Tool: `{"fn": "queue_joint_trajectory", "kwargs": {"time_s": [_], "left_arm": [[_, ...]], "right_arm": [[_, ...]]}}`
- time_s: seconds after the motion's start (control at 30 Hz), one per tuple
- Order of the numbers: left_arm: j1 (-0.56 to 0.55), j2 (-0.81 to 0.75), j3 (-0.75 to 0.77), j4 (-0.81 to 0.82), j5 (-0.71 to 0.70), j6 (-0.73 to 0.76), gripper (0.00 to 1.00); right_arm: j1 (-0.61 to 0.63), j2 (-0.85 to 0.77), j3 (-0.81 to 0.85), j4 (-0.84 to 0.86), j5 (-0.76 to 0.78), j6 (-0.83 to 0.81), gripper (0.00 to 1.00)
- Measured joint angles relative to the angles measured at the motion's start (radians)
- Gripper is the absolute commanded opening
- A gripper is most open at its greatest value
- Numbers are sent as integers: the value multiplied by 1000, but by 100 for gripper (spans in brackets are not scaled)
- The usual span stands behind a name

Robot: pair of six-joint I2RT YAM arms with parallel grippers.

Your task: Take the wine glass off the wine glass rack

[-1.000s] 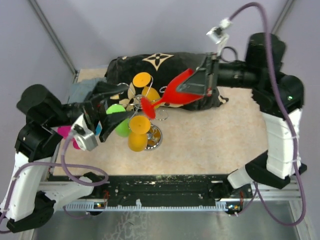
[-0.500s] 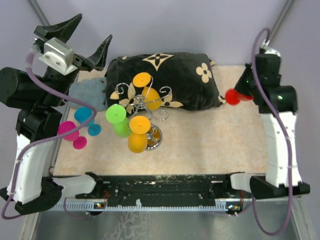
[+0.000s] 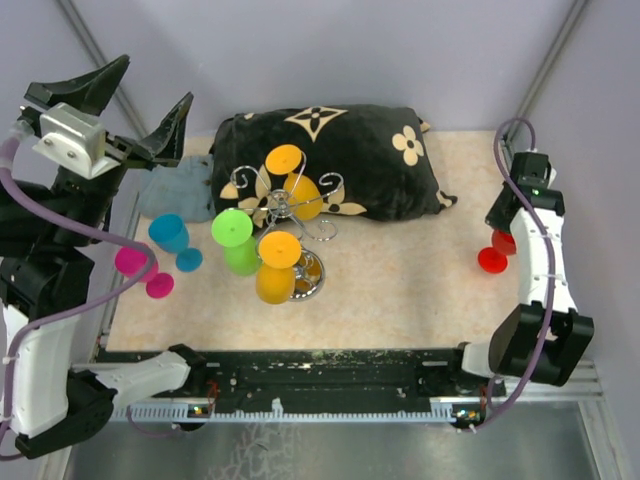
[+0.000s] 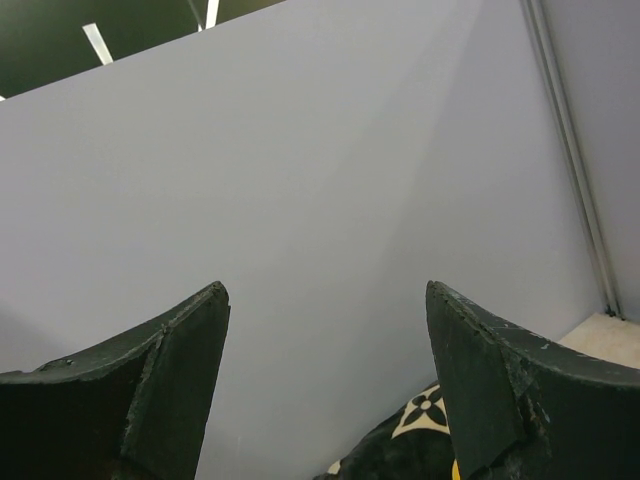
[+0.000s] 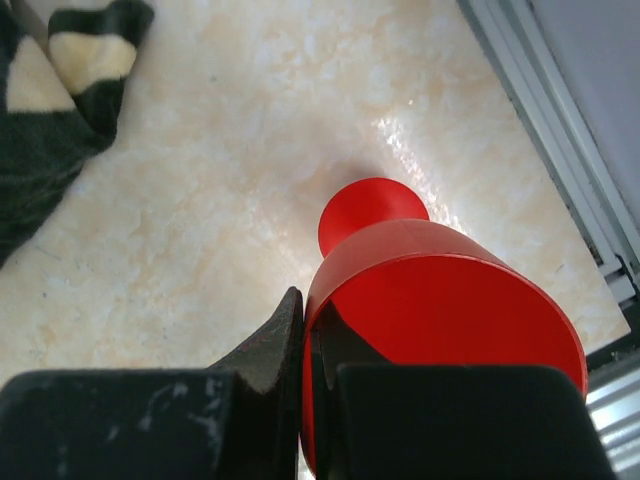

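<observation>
The wine glass rack [image 3: 290,208], silver wire on a shiny round base [image 3: 309,276], stands mid-table. It carries two yellow-orange glasses [image 3: 279,265] and a green one [image 3: 236,236]. My right gripper [image 3: 503,230] is low at the table's right side, shut on the rim of a red wine glass [image 3: 492,260]. In the right wrist view the fingers [image 5: 290,330] pinch the red wine glass [image 5: 440,320] wall, its foot pointing down at the tabletop. My left gripper [image 3: 157,80] is raised high at the far left, open and empty; the left wrist view shows the left gripper [image 4: 326,300] against the wall.
A black pillow with yellow flowers [image 3: 350,160] lies behind the rack. A grey-blue cloth [image 3: 172,190], a blue glass [image 3: 170,236] and a magenta glass [image 3: 136,263] sit at the table's left. The metal frame rail [image 5: 560,150] runs along the right edge.
The right arm has brought the red glass down and nearer, low over the table's right side. The left arm stays raised and open, shifted slightly left.
</observation>
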Motion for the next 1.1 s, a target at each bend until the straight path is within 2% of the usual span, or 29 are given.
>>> {"fn": "queue_joint_trajectory", "kwargs": {"time_s": [0.2,0.6,0.63,0.87,1.1], "left_arm": [[0,-3,-8,-35,-4,3,84],[3,-38,-46,-92,-5,27,83],[3,-42,-49,-92,-5,27,83],[6,-55,-76,-90,-2,27,83],[6,-54,-108,-88,5,23,83]], "right_arm": [[-62,77,0,108,20,-11,0],[-68,180,0,216,32,-14,0],[-68,184,-2,226,30,-14,3],[-69,195,-16,235,3,-14,43],[-69,171,17,185,-46,-18,60]]}}
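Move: The right hand still pinches the red wine glass by its bowl's rim. The bare table spot it is taken to lies about 3 cm ahead, 8 cm to the right and 19 cm below. Of that spot, the pillow's right corner is some 12 cm farther out and 13 cm to the left; the right rail runs about 10 cm to its right. From the raised, empty left hand the spot is roughly 12 cm ahead, 65 cm right and 67 cm below. Forward, rightward and down, about 5, 4 and 4 cm, the right hand carries the red glass towards the rail, attitude nearly unchanged, then opens its fingers about halfway, letting go of the rim, and starts up 1.5 cm, one finger still over the bowl. Meanwhile the empty left hand sinks about 5 cm, fingers staying open. ##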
